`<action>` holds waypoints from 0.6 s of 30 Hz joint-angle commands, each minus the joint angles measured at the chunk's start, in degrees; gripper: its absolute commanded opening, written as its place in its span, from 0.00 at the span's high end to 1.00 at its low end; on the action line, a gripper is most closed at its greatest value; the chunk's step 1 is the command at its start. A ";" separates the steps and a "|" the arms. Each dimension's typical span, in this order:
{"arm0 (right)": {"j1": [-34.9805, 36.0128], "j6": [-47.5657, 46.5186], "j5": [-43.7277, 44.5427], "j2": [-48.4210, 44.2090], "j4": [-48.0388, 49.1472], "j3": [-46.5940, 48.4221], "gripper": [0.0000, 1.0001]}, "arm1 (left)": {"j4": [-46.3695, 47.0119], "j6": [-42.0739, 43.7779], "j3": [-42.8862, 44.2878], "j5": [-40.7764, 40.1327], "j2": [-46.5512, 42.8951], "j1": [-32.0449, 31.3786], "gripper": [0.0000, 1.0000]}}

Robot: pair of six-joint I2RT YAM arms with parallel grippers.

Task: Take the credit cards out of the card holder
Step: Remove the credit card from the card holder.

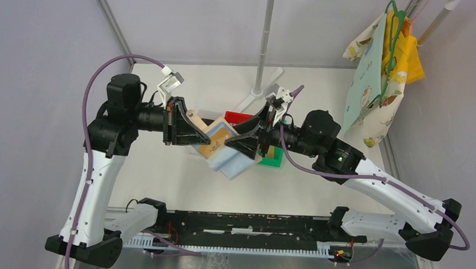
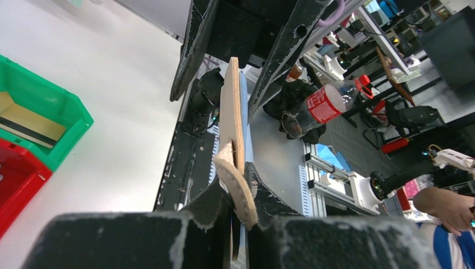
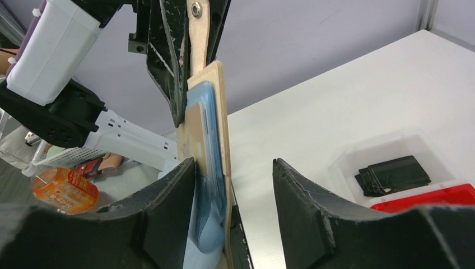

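The tan card holder (image 1: 220, 147) hangs open above the table, its light blue pockets facing up. My left gripper (image 1: 193, 134) is shut on its flap end; the left wrist view shows the holder edge-on (image 2: 231, 112) between the fingers (image 2: 238, 175). My right gripper (image 3: 232, 174) is open and straddles the holder's other end (image 3: 215, 112). Its left finger (image 3: 168, 196) touches the blue pockets, while the right finger stands apart. A gold credit card (image 3: 196, 131) sits in a pocket. Another gold card with a dark stripe (image 2: 28, 126) lies in the green bin (image 2: 56, 106).
The red bin (image 1: 239, 117) and green bin (image 1: 275, 157) sit under the right gripper. A clear tray (image 3: 341, 168) holds black objects. A metal pole (image 1: 265, 45) stands behind, and patterned cloths (image 1: 380, 74) hang at the back right.
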 commanded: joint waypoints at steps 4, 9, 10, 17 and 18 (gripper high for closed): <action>-0.39 -4.45 -2.92 -4.18 -2.30 0.42 0.23 | 4.94 -5.07 1.72 4.52 -0.36 -0.21 0.95; -0.42 -6.54 -3.19 -7.44 -3.65 4.32 0.05 | 4.98 -5.89 1.76 5.92 -0.18 -0.26 0.96; -0.42 -6.73 -3.20 -7.96 -3.51 4.81 0.03 | 4.95 -5.98 1.70 6.03 -0.23 -0.22 0.96; -0.41 -5.94 -2.77 -7.53 -2.18 7.61 0.02 | 4.95 -6.51 1.60 6.56 -0.31 -0.21 0.96; -0.40 -5.69 -2.84 -7.29 -1.80 7.68 0.02 | 4.94 -6.54 1.51 6.65 -0.39 -0.21 0.96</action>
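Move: The gold credit card in the card holder sits some 4 cm to the right hand's left, about 2 cm back and 2 cm lower; its corner is at the left hand's closed tips, its middle about 3 cm to that hand's right, 1 cm back and 2 cm down. Far below the right hand on the table, about 38 cm down, the red box lies roughly 20 cm ahead with no sideways offset, and the green box roughly 17 cm ahead and 10 cm to the right. The right hand backs off the held card holder, up about 7 cm, rightward and back, fingers spreading wide. ##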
